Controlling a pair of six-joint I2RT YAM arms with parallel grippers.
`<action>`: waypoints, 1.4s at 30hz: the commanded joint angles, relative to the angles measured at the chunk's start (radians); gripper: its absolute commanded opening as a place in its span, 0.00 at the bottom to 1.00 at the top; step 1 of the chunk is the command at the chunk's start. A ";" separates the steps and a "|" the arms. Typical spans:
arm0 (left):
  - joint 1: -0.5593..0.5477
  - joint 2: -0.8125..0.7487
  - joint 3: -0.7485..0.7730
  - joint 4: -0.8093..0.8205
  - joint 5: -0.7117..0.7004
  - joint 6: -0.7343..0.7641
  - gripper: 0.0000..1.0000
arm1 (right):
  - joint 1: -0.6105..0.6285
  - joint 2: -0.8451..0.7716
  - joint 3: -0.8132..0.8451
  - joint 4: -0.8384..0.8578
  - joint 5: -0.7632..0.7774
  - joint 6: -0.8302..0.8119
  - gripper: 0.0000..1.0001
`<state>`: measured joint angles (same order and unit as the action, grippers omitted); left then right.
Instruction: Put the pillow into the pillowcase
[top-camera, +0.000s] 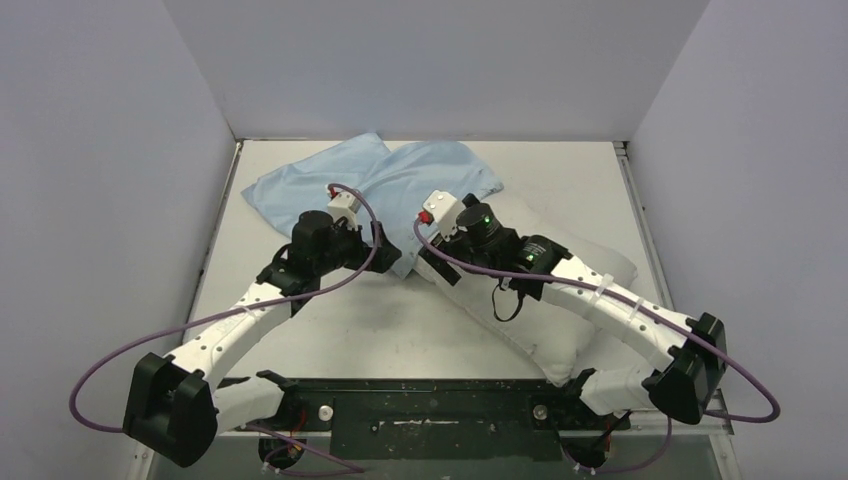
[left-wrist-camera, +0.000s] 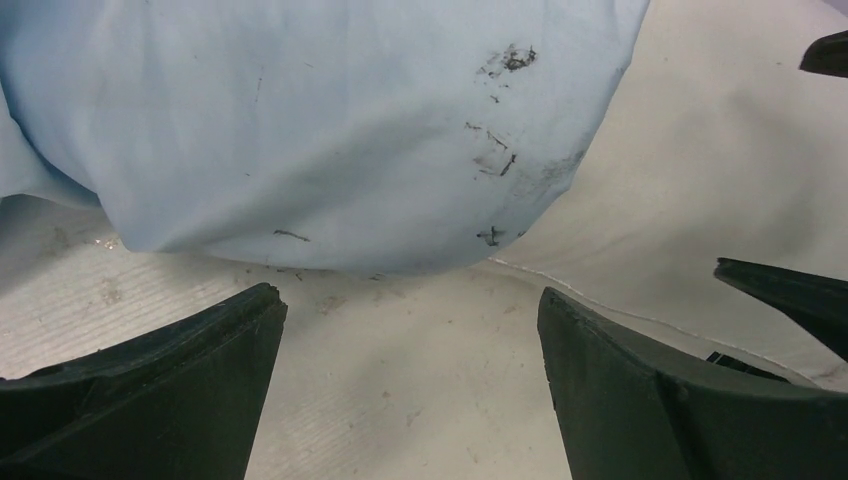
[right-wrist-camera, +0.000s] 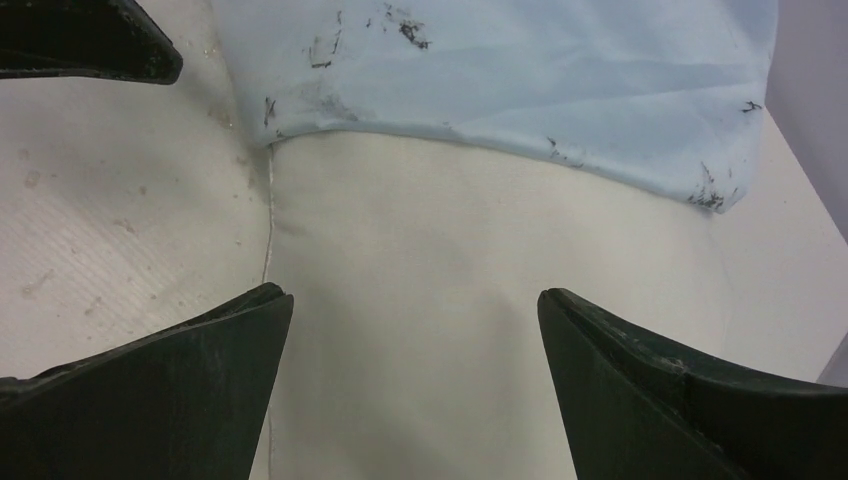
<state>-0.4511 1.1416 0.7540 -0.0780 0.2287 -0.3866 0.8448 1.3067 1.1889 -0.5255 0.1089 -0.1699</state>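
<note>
The light-blue pillowcase (top-camera: 395, 180) lies wrinkled at the back of the table, its open end pulled partly over one end of the off-white pillow (top-camera: 560, 310), which stretches toward the near right. My left gripper (left-wrist-camera: 410, 310) hovers open over bare table just short of the pillowcase (left-wrist-camera: 330, 130) hem, with the pillow (left-wrist-camera: 700, 180) to its right. My right gripper (right-wrist-camera: 412, 305) stands open above the pillow (right-wrist-camera: 430, 250), nothing between its fingers; the pillowcase (right-wrist-camera: 520, 70) edge, smudged with dark marks, lies just ahead. In the top view the left gripper (top-camera: 382, 248) and right gripper (top-camera: 432, 252) sit close together.
The table (top-camera: 400, 320) is a pale surface boxed in by white walls on the left, back and right. A black mounting rail (top-camera: 430, 410) runs along the near edge. Purple cables loop from both arms.
</note>
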 joint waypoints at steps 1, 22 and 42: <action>-0.007 -0.010 -0.039 0.168 0.019 -0.043 0.96 | 0.022 0.047 -0.034 0.045 0.105 -0.071 1.00; -0.170 0.199 0.023 0.291 -0.146 -0.102 0.82 | -0.196 -0.077 -0.233 0.416 -0.361 0.079 0.00; -0.225 0.187 0.228 0.170 -0.145 -0.078 0.10 | -0.222 -0.032 -0.344 0.802 -0.337 0.379 0.00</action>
<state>-0.6540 1.4162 0.9012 0.0826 0.0345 -0.4534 0.6147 1.2613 0.8627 -0.0250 -0.2428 0.0803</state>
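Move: The near corner of the pillowcase's mouth lies about 6 cm right of the left hand, 1 cm farther out and 5 cm below; the pillow cover beside the mouth is 13 cm to this hand's right and 3 cm ahead. From the right hand that patch of pillow is 2 cm ahead, 1 cm right and 7 cm down; the near corner is about 8 cm left and level, the far mouth corner 13 cm ahead and 11 cm right. The right hand sinks 7 cm, pinches the pillow and eases up; the left swings 8 cm right, pinching the pillowcase's edge. ##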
